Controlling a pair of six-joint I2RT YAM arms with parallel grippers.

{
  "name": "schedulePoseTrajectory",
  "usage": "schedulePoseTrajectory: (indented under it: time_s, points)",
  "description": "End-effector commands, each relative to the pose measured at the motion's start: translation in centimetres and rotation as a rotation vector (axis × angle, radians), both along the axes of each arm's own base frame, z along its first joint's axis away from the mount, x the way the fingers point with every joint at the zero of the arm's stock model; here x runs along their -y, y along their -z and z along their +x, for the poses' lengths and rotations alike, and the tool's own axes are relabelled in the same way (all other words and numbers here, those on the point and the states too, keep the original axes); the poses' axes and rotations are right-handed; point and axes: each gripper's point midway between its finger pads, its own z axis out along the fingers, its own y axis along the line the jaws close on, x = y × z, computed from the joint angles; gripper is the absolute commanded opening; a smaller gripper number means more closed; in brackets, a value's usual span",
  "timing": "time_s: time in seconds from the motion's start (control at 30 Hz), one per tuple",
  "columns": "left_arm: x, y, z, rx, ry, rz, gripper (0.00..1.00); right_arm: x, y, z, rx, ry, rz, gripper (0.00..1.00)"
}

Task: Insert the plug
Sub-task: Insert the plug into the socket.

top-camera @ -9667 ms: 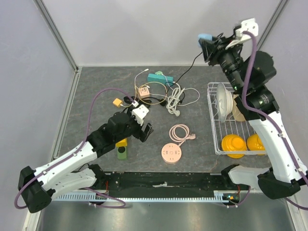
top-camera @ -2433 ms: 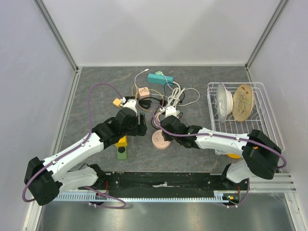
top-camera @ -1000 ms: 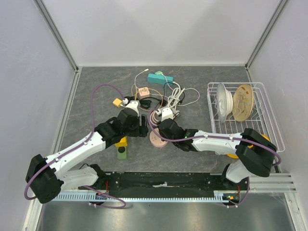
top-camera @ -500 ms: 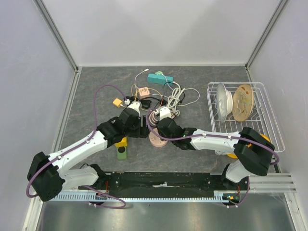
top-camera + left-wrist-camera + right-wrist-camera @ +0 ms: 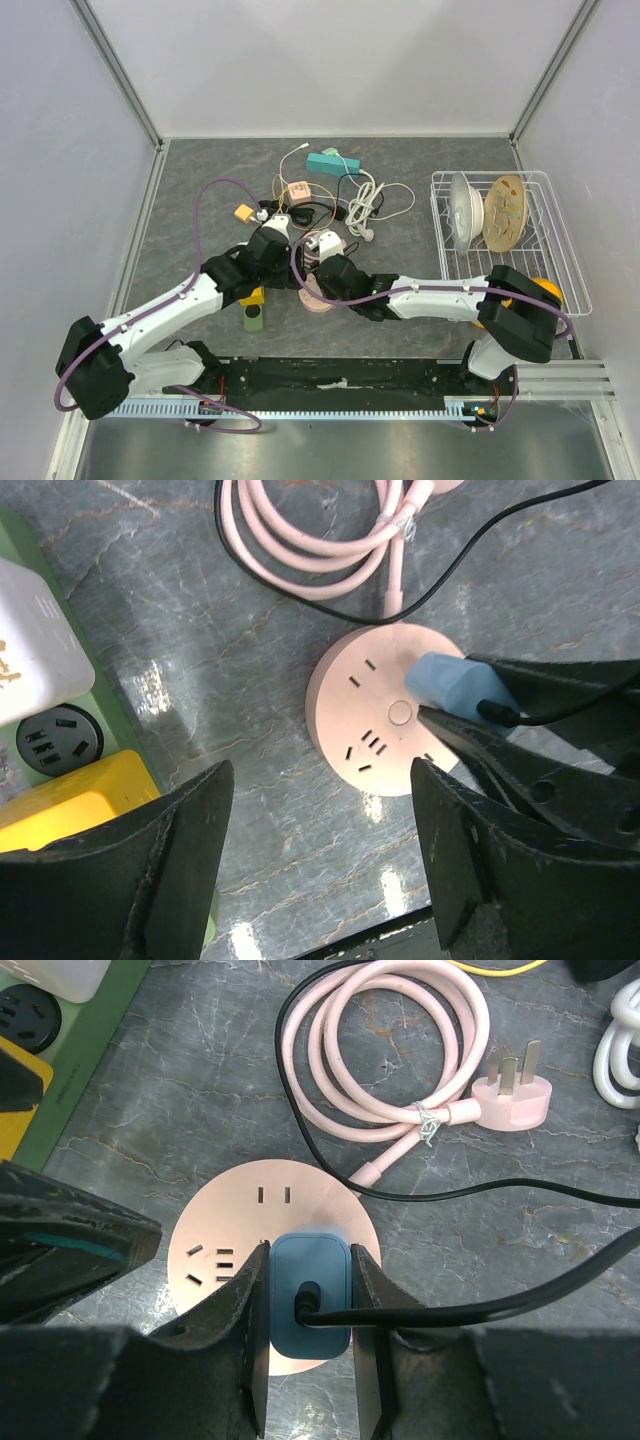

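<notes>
A blue plug (image 5: 311, 1295) with a black cable is held in my right gripper (image 5: 310, 1250), which is shut on its two sides. The plug sits against the top face of a round pink socket hub (image 5: 230, 1230), near the hub's rim, and its prongs are hidden. In the left wrist view the plug (image 5: 455, 685) leans on the right part of the hub (image 5: 365, 720). My left gripper (image 5: 322, 770) is open just beside the hub, holding nothing. From above, both grippers meet over the hub (image 5: 312, 298), the left gripper (image 5: 290, 272) to its left.
A green power strip (image 5: 60, 740) with a yellow and a white adapter lies left of the hub. The hub's coiled pink cord (image 5: 380, 1050) and its three-pin plug (image 5: 510, 1095) lie behind it. Loose cables and chargers (image 5: 330, 195) fill the back. A wire dish rack (image 5: 575, 290) stands at right.
My right gripper has moved far down and to the left with the blue plug, and the pink hub has shifted left with it. The left gripper has hardly moved.
</notes>
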Motion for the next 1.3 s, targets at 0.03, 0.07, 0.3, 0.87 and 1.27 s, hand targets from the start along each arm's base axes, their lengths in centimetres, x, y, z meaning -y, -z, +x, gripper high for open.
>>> schedulePoseTrajectory:
  time_s: [0.03, 0.07, 0.3, 0.87, 1.27]
  points:
    - [-0.2, 0.9, -0.7, -0.03, -0.031, -0.03, 0.77, 7.1, 9.8, -7.2, -0.303, -0.083, -0.314, 0.0]
    - [-0.2, 1.3, -0.8, -0.039, -0.029, -0.028, 0.77, 6.3, 9.7, -7.2, -0.303, -0.095, -0.275, 0.0]
    - [1.2, 3.5, -1.3, -0.112, 0.0, -0.044, 0.74, 5.4, 10.9, -8.6, -0.355, -0.185, -0.209, 0.0]
    - [0.4, 9.1, -3.3, -0.282, -0.048, 0.032, 0.5, 7.1, 11.1, -8.3, -0.344, -0.159, -0.287, 0.0]
    - [4.3, 9.3, 0.6, -0.21, 0.021, -0.007, 0.46, 9.2, 9.9, -8.3, -0.313, 0.002, -0.317, 0.0]
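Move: The pink round socket's middle lies about 5 cm to the left hand's right, about level fore and aft, and 9 cm below; from the right hand, which already holds the blue plug at its face, it is some 2 cm left and 4 cm below. The yellow adapter stands about 13 cm to the socket's left, level with it. The pink cable coil lies roughly 9 cm beyond the socket. The left hand comes onto the pink socket's left rim, one fingertip at its outer side and the other at the face, after sinking about 8 cm and tipping down some 15 degrees; its fingers close from wide to about half, and at the end it shifts to the right and slightly forward. The right hand keeps its grip on the blue plug, swings 2 cm left over the socket, tilts slightly, pauses, then comes back right. ##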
